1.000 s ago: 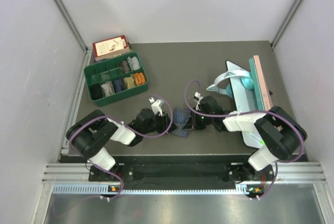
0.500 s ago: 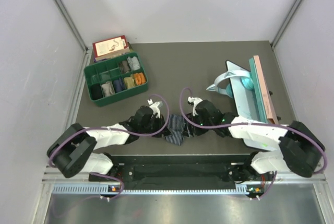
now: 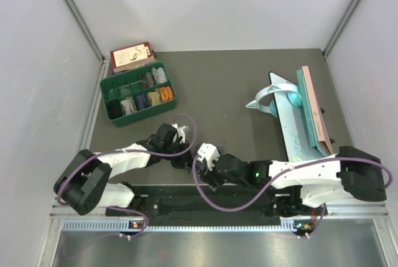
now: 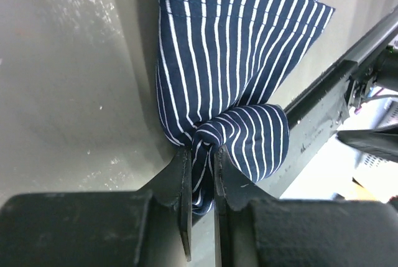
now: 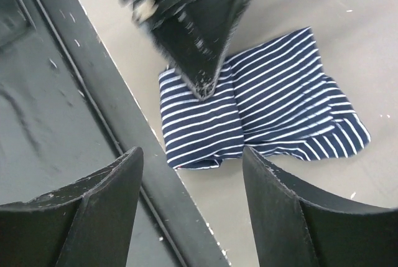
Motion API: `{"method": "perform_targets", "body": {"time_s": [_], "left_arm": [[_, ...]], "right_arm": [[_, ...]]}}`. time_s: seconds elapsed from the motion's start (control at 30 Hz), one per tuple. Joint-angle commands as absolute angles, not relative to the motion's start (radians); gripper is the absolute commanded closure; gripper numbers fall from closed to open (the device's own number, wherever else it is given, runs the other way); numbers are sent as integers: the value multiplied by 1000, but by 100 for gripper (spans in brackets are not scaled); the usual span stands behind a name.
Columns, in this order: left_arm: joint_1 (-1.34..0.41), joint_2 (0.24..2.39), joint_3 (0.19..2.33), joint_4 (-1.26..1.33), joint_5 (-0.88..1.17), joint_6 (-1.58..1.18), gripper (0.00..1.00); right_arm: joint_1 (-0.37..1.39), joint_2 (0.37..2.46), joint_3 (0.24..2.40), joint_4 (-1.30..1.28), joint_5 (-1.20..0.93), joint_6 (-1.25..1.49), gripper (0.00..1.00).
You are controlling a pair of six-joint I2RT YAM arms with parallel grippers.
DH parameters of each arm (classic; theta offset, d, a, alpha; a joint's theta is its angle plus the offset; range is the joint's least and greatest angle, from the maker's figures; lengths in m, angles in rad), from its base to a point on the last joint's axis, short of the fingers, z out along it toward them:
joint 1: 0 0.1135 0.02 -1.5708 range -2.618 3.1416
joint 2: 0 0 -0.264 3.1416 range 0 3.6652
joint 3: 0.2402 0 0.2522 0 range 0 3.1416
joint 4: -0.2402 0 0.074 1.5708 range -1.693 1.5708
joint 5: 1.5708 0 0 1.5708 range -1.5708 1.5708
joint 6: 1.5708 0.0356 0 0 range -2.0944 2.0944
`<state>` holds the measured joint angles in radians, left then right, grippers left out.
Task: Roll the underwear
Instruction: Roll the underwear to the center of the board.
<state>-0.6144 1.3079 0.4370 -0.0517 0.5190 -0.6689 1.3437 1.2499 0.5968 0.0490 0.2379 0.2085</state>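
Note:
The underwear [image 4: 236,61], dark blue with thin white stripes, lies crumpled on the grey table close to the near edge. My left gripper [image 4: 202,158] is shut on a bunched fold of it; in the top view this gripper [image 3: 182,157] sits low at the near edge. The right wrist view shows the same cloth [image 5: 267,111] folded over in layers, with one left-arm finger [image 5: 193,30] pressing on its edge. My right gripper [image 5: 191,158] hovers open above the cloth's near corner and touches nothing. From above, both grippers hide most of the cloth; the right gripper [image 3: 198,162] is just right of the left one.
A green compartment tray [image 3: 106,86] holding rolled cloth items stands at the back left, with a red box [image 3: 130,54] behind it. A teal and pink board [image 3: 309,108] and a pale blue stand [image 3: 273,93] occupy the right side. The black table-edge rail [image 5: 93,93] runs beside the cloth.
The right gripper let go of the cloth, opened wide and swung left toward the near edge. The left gripper closed on a fold and dragged the cloth nearer.

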Motion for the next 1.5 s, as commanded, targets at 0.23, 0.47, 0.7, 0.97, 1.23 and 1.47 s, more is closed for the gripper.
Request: {"method": "perform_targets", "body": {"time_s": [0.23,0.47,0.7,0.97,1.23,1.47], "left_arm": [[-597,1371,466,-212,565,-611,100],[-595,1382,471,-212,584,-603,100],[-594,1379,472,-209,606,-592,100],[-594,1344,466,-195,630,-598,100],[-577,1142,462,-241,448,-635,31],[-575,889,391,-190,301,-666,27]], "right_arm": [[1466,1480,683,160,387,20,35],[1468,1561,672,199,403,14,36],[1462,1618,657,233,420,20,61],[1434,1608,646,212,328,41,100],[1303,1488,632,169,4,189,100],[1116,1492,650,170,-303,302,100]]}}
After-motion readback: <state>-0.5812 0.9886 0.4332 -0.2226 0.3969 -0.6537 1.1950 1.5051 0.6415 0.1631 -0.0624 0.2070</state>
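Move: The left fingers already pinch the left end of the underwear's near fold; the fold's middle is about 3 cm to that hand's right and just below. From the open right hand, the fold's middle lies about 2 cm ahead, 3 cm left and 7 cm below. The underwear's flat part is about 8 cm straight ahead of the right hand and 8 cm below; the left gripper is some 4 cm ahead, 6 cm left and 6 cm below. While the left hand keeps its pinch almost without moving, the open right hand sinks about 6 cm and slides a little left beside it, rolling its wrist slightly, then shuts its fingers on the free end of the near fold. With that pinched, the right wrist rolls about 25 degrees forward, away from the base, rising about a centimetre, as the left fingers open, let go and lift about 4.5 cm clear, drawing off a couple of centimetres to the left. ##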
